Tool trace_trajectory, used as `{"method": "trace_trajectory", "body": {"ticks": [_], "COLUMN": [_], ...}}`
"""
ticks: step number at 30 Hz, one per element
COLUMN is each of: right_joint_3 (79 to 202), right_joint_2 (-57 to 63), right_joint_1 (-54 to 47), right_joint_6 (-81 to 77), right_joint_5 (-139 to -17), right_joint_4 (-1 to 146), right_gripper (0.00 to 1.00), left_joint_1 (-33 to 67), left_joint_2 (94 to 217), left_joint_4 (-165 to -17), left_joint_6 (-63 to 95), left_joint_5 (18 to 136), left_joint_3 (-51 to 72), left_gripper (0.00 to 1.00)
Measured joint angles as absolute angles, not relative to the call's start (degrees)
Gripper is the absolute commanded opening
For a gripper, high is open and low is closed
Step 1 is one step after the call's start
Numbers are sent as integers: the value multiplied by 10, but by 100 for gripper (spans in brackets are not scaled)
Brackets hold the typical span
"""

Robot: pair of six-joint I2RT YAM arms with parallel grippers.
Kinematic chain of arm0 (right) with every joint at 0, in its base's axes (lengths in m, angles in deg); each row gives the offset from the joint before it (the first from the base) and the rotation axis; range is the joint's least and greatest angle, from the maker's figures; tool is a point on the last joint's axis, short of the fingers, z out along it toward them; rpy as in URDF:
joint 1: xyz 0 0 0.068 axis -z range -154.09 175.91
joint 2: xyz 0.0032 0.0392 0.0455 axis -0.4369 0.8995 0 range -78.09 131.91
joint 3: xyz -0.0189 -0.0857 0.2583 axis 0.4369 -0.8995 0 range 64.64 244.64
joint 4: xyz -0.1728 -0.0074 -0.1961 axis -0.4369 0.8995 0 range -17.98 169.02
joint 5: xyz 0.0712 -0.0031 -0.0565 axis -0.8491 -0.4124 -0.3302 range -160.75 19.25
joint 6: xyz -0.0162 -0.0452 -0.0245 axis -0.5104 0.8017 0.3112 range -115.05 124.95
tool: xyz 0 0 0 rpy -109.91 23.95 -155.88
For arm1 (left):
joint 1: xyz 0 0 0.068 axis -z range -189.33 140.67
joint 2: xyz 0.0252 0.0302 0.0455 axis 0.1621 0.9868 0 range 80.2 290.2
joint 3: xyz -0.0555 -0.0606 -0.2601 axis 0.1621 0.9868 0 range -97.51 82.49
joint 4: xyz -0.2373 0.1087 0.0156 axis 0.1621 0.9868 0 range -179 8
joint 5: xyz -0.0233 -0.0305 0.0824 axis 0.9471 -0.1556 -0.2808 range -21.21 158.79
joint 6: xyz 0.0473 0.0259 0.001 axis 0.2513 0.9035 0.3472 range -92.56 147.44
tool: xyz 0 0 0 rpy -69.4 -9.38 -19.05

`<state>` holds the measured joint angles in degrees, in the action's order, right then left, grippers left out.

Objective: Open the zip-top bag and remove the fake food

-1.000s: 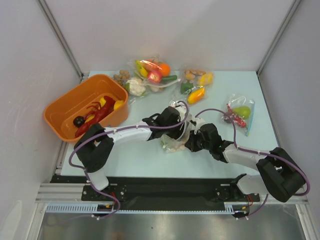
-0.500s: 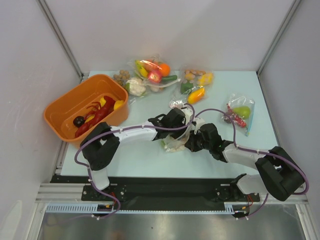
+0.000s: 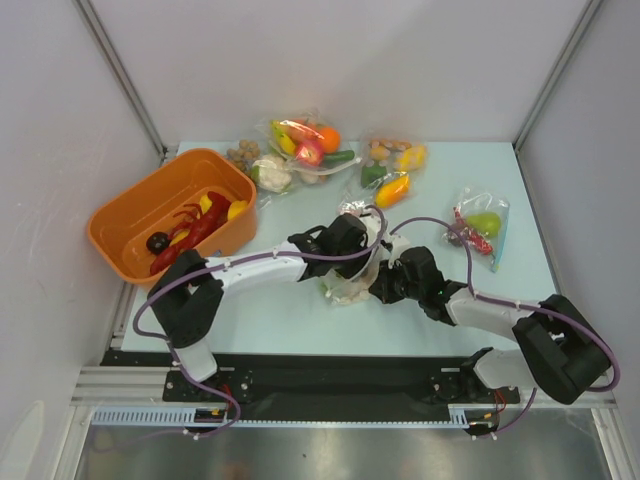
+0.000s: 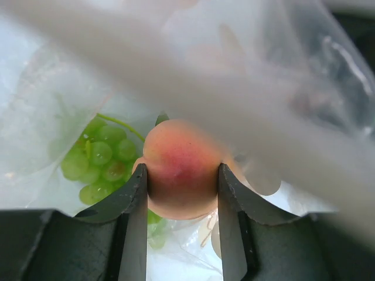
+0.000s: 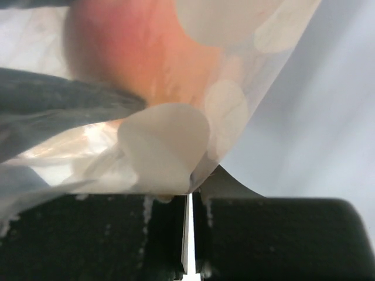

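The zip-top bag lies crumpled mid-table between both grippers. My left gripper reaches into its mouth; in the left wrist view the gripper is shut on a pink-orange peach, one finger on each side. A green grape bunch lies behind it inside the clear plastic. My right gripper pinches the bag from the right; in its wrist view the gripper is shut on the bag's edge, with the peach showing through. A red lobster lies in the orange bin.
The orange bin at the left also holds a dark ball and yellow pieces. Other filled bags lie at the back and at the right. A cauliflower sits by the bin.
My left gripper's fingers have closed in from a wider stance onto the peach inside the bag, and its wrist has shifted slightly. The right gripper has kept its pinch on the bag.
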<state>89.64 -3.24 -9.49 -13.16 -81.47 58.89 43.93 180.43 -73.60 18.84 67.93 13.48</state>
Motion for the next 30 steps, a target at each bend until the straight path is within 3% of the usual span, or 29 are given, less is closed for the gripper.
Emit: {"method": "trace_trajectory", "body": {"ticks": [22, 30], "right_joint_3": [896, 896], "right_joint_2": [-84, -84], "right_joint_1": [-82, -80], "right_joint_6": [-129, -128], "right_joint_5": [-789, -789], "right_joint_4": [633, 637], "right_gripper": [0, 0], "left_joint_1": [400, 377], "left_joint_2": [1704, 1624], "left_joint_4": [-659, -654], "left_joint_6": [205, 196], "left_joint_5": [699, 770], "left_joint_3": [105, 90], "left_gripper": [1, 0]}}
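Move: Above the grapes in the open bag, the left hand already holds the peach between its fingers; the grapes lie about 2 cm ahead, 4 cm left and 4 cm below. The orange bin's middle is some 41 cm left and 14 cm ahead, about level with the hand, and the yellow pepper about 19 cm ahead, 5 cm right and 5 cm down. From the right hand the peach is roughly 4 cm ahead, 4 cm left and 3 cm above. Lifting the peach with an unchanged grip, the left hand rises about 14 cm out through the bag's mouth, slowly at first and then quickly, drifting some 3 cm left; late on it tilts about 15 degrees, its fingers swinging up towards the right. The right hand keeps its closed pinch on the bag's edge, easing a centimetre up and then nearly two right. ##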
